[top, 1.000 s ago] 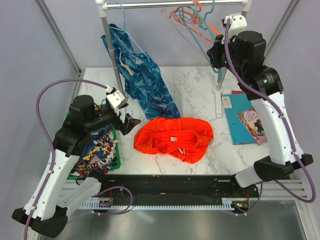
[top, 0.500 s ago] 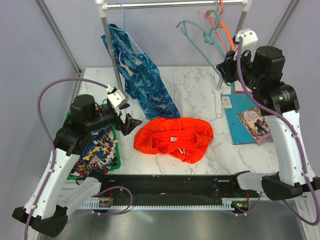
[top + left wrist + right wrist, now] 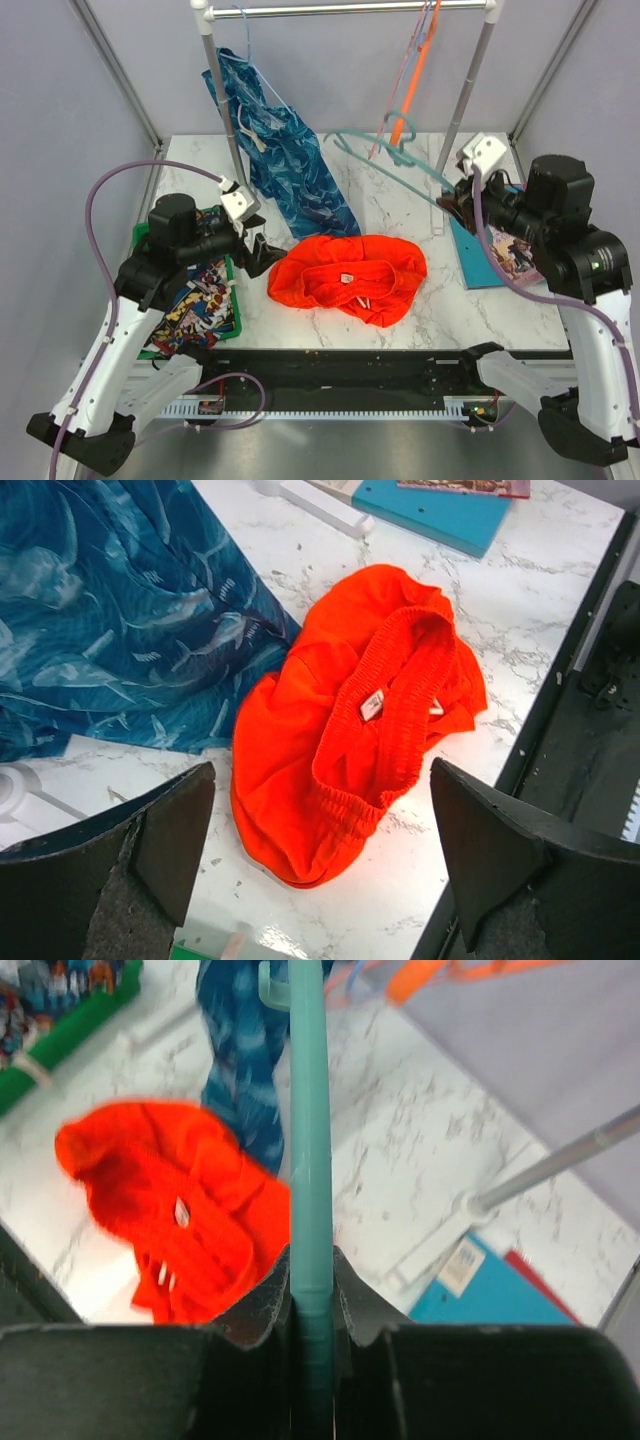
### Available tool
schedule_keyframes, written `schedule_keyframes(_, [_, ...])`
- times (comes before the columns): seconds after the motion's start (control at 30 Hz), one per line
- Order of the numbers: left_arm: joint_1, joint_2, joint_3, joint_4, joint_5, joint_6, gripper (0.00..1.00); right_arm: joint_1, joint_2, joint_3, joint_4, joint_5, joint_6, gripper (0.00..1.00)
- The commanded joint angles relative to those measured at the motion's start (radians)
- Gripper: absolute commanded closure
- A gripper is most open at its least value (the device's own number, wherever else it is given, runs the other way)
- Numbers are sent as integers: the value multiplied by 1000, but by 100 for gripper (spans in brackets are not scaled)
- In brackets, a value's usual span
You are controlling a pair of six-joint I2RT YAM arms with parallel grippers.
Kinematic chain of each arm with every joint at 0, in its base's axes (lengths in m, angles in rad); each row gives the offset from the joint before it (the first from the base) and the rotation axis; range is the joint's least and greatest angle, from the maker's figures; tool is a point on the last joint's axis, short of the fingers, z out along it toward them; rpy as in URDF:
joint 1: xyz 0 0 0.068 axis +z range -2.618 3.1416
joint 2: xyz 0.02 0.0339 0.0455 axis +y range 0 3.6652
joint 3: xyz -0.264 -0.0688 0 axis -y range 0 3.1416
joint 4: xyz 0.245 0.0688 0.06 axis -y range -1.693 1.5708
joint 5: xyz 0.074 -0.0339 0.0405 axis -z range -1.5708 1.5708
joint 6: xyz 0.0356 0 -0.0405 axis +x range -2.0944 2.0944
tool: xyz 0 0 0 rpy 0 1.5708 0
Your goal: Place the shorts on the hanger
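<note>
The orange-red shorts (image 3: pixel 348 277) lie crumpled in the middle of the marble table, waistband up, also seen in the left wrist view (image 3: pixel 345 725) and the right wrist view (image 3: pixel 170 1220). My left gripper (image 3: pixel 262 252) hovers just left of them, open, with nothing between its fingers (image 3: pixel 160 830). My right gripper (image 3: pixel 457 196) is shut on the teal hanger (image 3: pixel 385 160), which sticks out to the left above the table, off the rail. In the right wrist view the hanger (image 3: pixel 310 1140) runs straight up from between the pinched fingers (image 3: pixel 265 1305).
A blue patterned garment (image 3: pixel 285 160) hangs from the rail (image 3: pixel 350 8) at back left. An orange hanger (image 3: pixel 412 75) and a pale one stay on the rail. A green tray (image 3: pixel 236 318) with comic-print cloth sits left. Teal books (image 3: pixel 490 245) lie right, beside the rack's post (image 3: pixel 462 100).
My right arm has come down and forward from the rail, carrying the teal hanger off it and over the table. The left arm has barely shifted, and the shorts have not moved.
</note>
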Motion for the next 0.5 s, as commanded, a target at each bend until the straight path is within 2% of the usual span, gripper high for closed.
schedule_keyframes(0.0, [4,-32,-49,36,87,29,6,0,-136,-76,-219,-40,-222,100])
schedule_keyframes(0.13, [4,-27,-84,43,116,104,7,0,-271,-181,-320,-71,-358,100])
schedule_keyframes(0.2, [4,-21,-101,40,160,170,9,-1,-315,-211,-371,-147,-466,100])
schedule_keyframes(0.3, [-11,-20,-143,59,226,262,9,0,-337,-266,-431,-238,-564,100])
schedule_keyframes(0.47, [-82,16,-158,63,202,353,9,0,-284,-340,-443,-390,-630,99])
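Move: The right hand already holds the teal hanger at one end, high over the table. The shorts lie about 19 cm to its left, roughly level fore and aft and some 28 cm below it; the teal folder is some 20 cm to its right, 11 cm farther out and 30 cm down. From the empty left hand the shorts lie about 17 cm right, 5 cm ahead and 18 cm down, with the green basket 21 cm left, 2 cm ahead and 17 cm down. Keeping its shut grip on the teal hanger, the right hand draws back about 13 cm and sinks nearly as far, away from the rack, while it turns counter-clockwise and rolls its left side down, swinging the hanger's free end in over the shorts. The open left hand sinks about 5 cm towards the shorts, easing a little back and right and turning clockwise. ##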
